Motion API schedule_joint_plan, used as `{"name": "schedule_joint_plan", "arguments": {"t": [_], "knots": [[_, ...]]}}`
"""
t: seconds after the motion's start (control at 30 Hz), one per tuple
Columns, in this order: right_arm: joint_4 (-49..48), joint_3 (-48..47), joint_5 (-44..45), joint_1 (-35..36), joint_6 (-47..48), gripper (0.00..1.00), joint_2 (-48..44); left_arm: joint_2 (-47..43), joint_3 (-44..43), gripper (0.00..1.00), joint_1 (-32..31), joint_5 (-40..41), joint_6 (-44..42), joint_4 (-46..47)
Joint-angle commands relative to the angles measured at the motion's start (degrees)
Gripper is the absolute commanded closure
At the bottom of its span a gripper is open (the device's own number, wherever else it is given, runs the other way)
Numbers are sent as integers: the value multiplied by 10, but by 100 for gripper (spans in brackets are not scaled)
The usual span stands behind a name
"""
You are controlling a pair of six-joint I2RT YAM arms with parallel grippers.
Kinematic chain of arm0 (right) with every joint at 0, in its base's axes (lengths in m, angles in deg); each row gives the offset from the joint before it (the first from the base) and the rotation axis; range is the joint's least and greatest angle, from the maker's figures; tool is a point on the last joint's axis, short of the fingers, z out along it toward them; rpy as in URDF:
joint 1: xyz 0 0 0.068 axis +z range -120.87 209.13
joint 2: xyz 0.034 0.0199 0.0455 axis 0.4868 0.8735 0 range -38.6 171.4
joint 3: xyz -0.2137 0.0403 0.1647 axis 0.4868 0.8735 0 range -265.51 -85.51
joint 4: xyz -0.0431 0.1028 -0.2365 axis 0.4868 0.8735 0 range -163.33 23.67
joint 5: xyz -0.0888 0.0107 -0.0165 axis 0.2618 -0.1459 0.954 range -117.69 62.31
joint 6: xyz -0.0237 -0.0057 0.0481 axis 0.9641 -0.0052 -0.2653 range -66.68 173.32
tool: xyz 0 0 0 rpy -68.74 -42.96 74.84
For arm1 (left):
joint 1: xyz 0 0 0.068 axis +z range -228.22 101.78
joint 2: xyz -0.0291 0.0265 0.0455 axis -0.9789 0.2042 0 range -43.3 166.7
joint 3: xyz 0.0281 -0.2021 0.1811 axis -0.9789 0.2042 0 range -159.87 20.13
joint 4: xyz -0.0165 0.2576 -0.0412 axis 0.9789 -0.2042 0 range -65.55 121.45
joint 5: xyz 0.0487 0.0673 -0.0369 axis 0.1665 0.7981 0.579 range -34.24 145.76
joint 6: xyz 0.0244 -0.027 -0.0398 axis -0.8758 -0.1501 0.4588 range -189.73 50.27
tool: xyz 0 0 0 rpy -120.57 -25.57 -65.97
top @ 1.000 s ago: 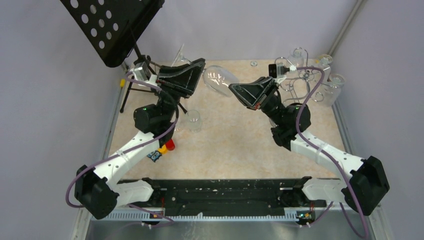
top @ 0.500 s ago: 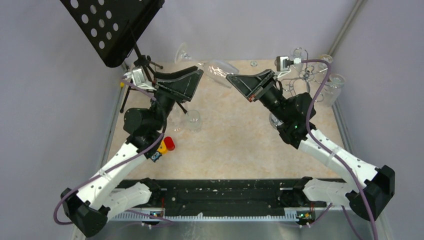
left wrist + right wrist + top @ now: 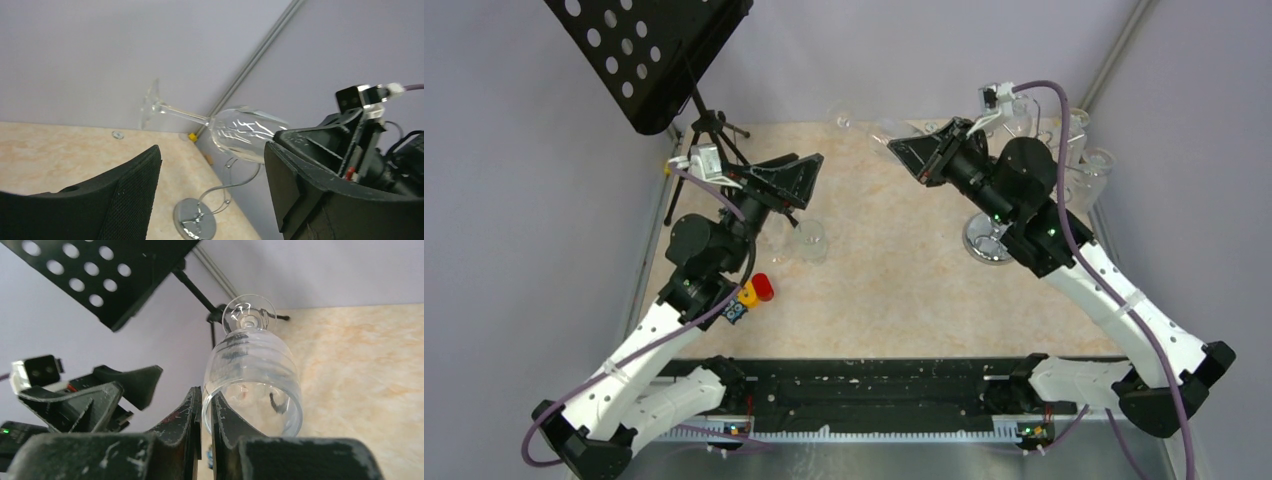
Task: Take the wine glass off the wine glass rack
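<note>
The clear wine glass lies sideways in the air near the back wall, foot to the left. My right gripper is shut on its rim; in the right wrist view one finger sits inside the bowl and one outside, with the gripper pinching the rim. The chrome wine glass rack stands behind the right arm, its mirrored base and a curled arm visible in the left wrist view. My left gripper is open and empty, left of the glass and apart from it.
A black perforated music stand on a tripod stands at the back left. An upturned wine glass and a red, yellow and blue toy sit mid-left. Other glasses hang on the rack at the right wall.
My right gripper has carried the wine glass back toward the rear wall, away from the rack. My left gripper has drawn back left and away from the glass.
</note>
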Motion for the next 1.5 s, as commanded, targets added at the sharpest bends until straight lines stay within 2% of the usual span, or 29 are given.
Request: {"name": "schedule_joint_plan", "arguments": {"t": [0.0,0.2,0.33,0.53,0.67,1.07,1.47], "knots": [[146,-69,16,0,101,100,18,-6,-15,21,-1,32,-73,-57],[264,-120,3,1,170,100,50,-10,-56,21,-1,65,-163,-153],[338,-162,5,11,218,100,87,-27,-55,21,-1,90,-200,-172],[386,-187,20,46,247,100,133,-47,-66,21,-1,108,-249,-214],[432,-228,60,68,249,100,185,-68,-60,21,-1,120,-264,-231],[453,-280,53,97,249,100,330,-100,-48,21,-1,122,-293,-265],[454,-311,23,108,252,100,397,-96,-47,21,-1,100,-300,-267]]}}
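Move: The wine glass, its rim already pinched in the right fingers, is bound for clear table about 9 cm ahead, 9 cm left and some 45 cm below the right hand. Beside that spot stands a short glass, 9 cm ahead and 16 cm left of the hand, with the stemmed glass 9 cm ahead and 23 cm left; the rack base is 14 cm ahead and 21 cm right. From the left hand the spot lies 10 cm ahead, 6 cm right and 46 cm below. The wine glass, still pinched by its rim, is carried down about 26 cm by the right hand and, mostly in the later half, 8 cm left towards the clear spot beside the standing glasses, while the wrist turns some 65 degrees to point the fingers steeply down. The left hand, empty and open, dips a little, then backs off leftward about 7 cm, rolling its left side up. ##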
